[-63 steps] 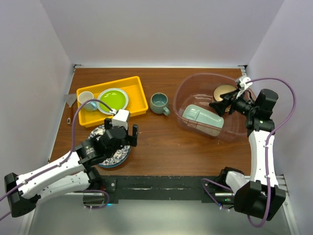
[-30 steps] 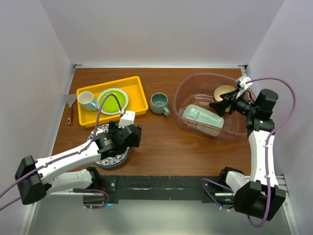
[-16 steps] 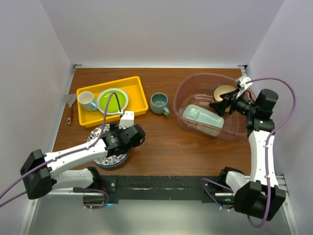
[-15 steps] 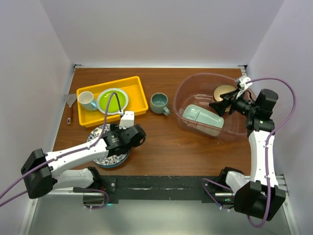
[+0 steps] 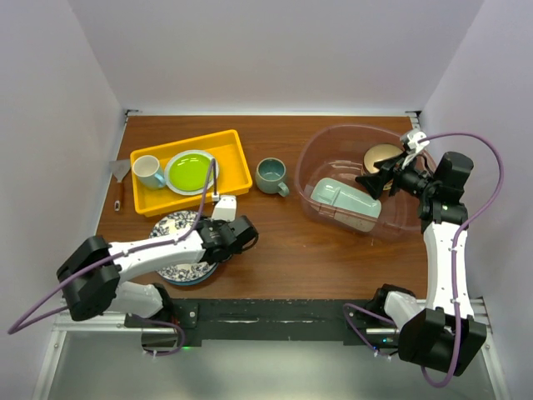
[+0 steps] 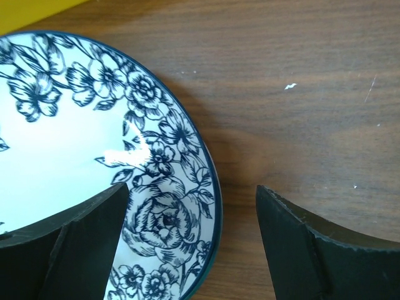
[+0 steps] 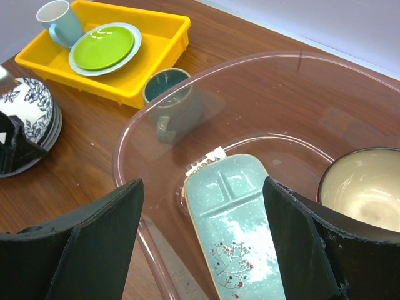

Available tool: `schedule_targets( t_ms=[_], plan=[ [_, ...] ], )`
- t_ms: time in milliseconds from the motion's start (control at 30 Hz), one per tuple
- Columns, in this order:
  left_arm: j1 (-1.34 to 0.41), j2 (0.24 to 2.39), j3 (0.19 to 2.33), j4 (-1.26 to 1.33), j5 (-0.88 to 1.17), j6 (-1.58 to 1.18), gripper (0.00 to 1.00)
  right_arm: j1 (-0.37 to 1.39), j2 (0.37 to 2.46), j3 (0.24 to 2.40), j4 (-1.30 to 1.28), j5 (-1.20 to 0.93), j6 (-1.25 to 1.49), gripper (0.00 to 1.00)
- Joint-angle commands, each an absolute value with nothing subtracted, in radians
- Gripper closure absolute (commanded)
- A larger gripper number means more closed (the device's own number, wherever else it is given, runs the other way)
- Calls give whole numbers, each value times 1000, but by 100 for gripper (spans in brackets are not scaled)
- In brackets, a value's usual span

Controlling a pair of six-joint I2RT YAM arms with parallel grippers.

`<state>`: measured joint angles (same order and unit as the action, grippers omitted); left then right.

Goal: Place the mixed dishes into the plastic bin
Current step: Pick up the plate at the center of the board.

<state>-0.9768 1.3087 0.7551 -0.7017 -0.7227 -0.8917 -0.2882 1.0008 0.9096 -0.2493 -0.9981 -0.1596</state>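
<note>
A blue-patterned plate (image 5: 176,230) (image 6: 75,137) tops a small stack at the front left. My left gripper (image 5: 239,237) (image 6: 194,244) is open and low over the plate's right rim, with one finger above the plate and the other above bare wood. The plastic bin (image 5: 310,150) (image 7: 300,55) stands at the right and holds the mint-green tray (image 5: 344,202) (image 7: 240,231) and the tan bowl (image 5: 381,156) (image 7: 365,187). Over the bin hovers my right gripper (image 5: 375,179) (image 7: 203,244), open and empty. The grey-green mug (image 5: 271,175) (image 7: 164,84) sits on the table just left of the bin.
A yellow tray (image 5: 229,150) at the back left holds a green plate (image 5: 191,171) and a pale cup (image 5: 147,171). A small scraper (image 5: 121,177) lies left of it. White walls close in the table on three sides.
My left gripper has come down low over the patterned plate's right rim, and its jaws have narrowed a little. The right arm has stayed still.
</note>
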Motion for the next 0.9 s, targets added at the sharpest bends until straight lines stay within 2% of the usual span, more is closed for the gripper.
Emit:
schedule_targets(
  t_ms=[0,200,333,533,567,600,667,867],
  plan=[
    [-1008,1377,808,-709,-735,-954,12,-291,988,936,-252,-1028,-178,19],
    [-1077,1486,870,-778,-785,-1006,16,-290,989,937,-253,-1029,-179,19],
    [-1107,1546,891,-819,-796,-1032,25,-290,991,939,-253,-1029,-181,19],
    [-1120,1600,896,-833,-795,-1055,27,-290,991,942,-261,-1029,-187,19],
    [-1123,1601,902,-834,-795,-1054,31,-290,992,942,-261,-1029,-187,19],
    [-1124,1601,905,-834,-792,-1046,39,-290,992,942,-262,-1029,-187,19],
    [-1129,1598,914,-824,-781,-1032,47,-290,992,942,-262,-1029,-189,19],
    [-1141,1554,939,-808,-756,-989,53,-290,991,943,-267,-1028,-192,19]
  ],
)
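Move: The top floral plate's middle is about 8 cm to the left of my left hand, level with it front to back and some 4 cm below; my open fingers already straddle its right rim from above. The yellow tray lies about 18 cm ahead and 7 cm left, the green mug some 16 cm ahead and 13 cm right. From my right hand the plate is about 45 cm left, 9 cm back and 25 cm lower. I lower my left hand about 3 cm to the floral plate's right rim while drawing back 2 cm and sliding roughly 2.5 cm right, then ease slightly back left and up. I roll the wrist some 15 degrees, its left side rising, and close the fingers to about half open, one above the plate, the other just outside the stack's edge. ##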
